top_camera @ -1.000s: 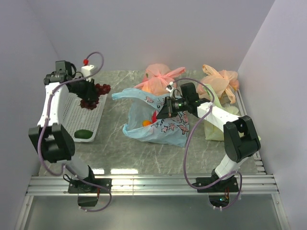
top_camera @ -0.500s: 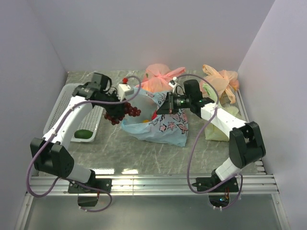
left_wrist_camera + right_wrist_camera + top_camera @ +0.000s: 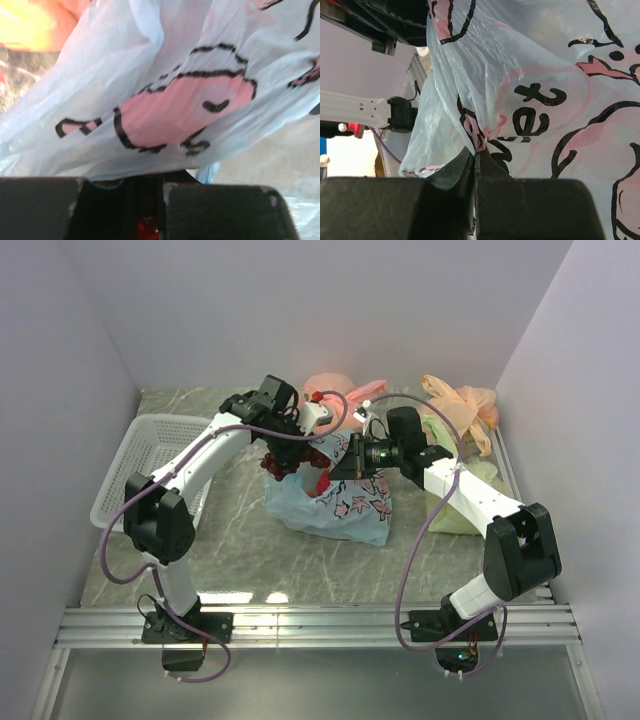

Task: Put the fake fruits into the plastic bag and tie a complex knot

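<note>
The light blue plastic bag [image 3: 345, 508] with pink-and-dark print sits mid-table, its mouth held up. My right gripper [image 3: 352, 457] [image 3: 476, 156] is shut on a pinch of the bag's rim film [image 3: 482, 135]. My left gripper [image 3: 292, 443] [image 3: 145, 187] reaches over the bag's left rim, shut on the dark purple grape bunch [image 3: 283, 462], which hangs at the mouth. In the left wrist view the bag's film [image 3: 175, 100] fills the frame and a red glint of the grape bunch [image 3: 145, 229] shows between the dark fingers. Another fake fruit, a red one, shows inside the bag's mouth. No knot is in view on this bag.
A white mesh basket [image 3: 140, 445] stands at the left, partly behind my left arm. Two knotted pink-orange bags [image 3: 335, 390] [image 3: 462, 405] lie at the back. A yellow-green bag [image 3: 452, 515] sits under my right arm. Walls close in on both sides.
My left arm has swung right from the basket to the bag's mouth, carrying the grape bunch. The right gripper has stayed shut on the bag's rim, which has lifted slightly.
</note>
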Available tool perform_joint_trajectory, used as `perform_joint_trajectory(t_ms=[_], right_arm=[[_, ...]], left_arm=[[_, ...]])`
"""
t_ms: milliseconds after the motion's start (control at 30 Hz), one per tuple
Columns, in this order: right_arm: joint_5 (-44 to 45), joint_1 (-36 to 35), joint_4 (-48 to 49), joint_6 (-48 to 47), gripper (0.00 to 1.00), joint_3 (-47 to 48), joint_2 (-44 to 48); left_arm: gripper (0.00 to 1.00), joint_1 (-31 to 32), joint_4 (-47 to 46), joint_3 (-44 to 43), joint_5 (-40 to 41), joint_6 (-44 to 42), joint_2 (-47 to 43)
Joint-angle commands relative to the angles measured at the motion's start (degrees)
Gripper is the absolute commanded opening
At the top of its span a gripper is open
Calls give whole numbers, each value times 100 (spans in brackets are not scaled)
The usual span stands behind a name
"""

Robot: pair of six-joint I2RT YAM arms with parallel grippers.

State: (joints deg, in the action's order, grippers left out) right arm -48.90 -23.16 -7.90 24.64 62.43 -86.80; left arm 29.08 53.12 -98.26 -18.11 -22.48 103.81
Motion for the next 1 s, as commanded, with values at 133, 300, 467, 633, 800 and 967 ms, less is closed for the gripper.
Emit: perform_joint_trajectory(t_ms=[133,300,467,633,800,967], right_arm=[[56,-5,-308,-504,0,49,32],[4,92,-230,-330,0,85,-29],[-137,276,192,155,0,172,-143],[-216,373,175,304,0,278,-240],[-242,540,35,331,0,471,-398],[-286,576,8,260,0,612,-557]], left_arm=[[10,98,-423,-494,237,-422,70],[3,-60,-829,-239,-385,-84,-106],[8,-52,-1988,272,-799,1428,16],[24,27,-3482,578,-862,3186,446],[52,115,-4110,599,-879,3533,772],[78,-7,-2714,465,-722,2434,238]])
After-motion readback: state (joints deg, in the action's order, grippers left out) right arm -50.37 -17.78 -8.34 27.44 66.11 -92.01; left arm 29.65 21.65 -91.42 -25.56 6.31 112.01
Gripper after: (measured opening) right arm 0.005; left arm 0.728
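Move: The left hand holds the grapes. The bag's open mouth lies about 6 cm to its right, 1 cm ahead and some 6 cm lower. The red fruit already inside is about 6 cm right, 4 cm back and 13 cm down; the pink tied bag stands about 11 cm ahead, 8 cm right and 12 cm below. From the right hand, pinching the bag's rim, the mouth is about 6 cm left, 3 cm ahead and 9 cm lower. Rightward and forward, the left hand carries the grapes about 8 cm across and 5 cm out to the bag's mouth, sinking some 3 cm late on; its fingers swing flatter to the right by about 25 degrees and open wide at the end. The right hand keeps its pinch on the rim, drifting back slightly at first, then easing forward about 4 cm and a little right. ##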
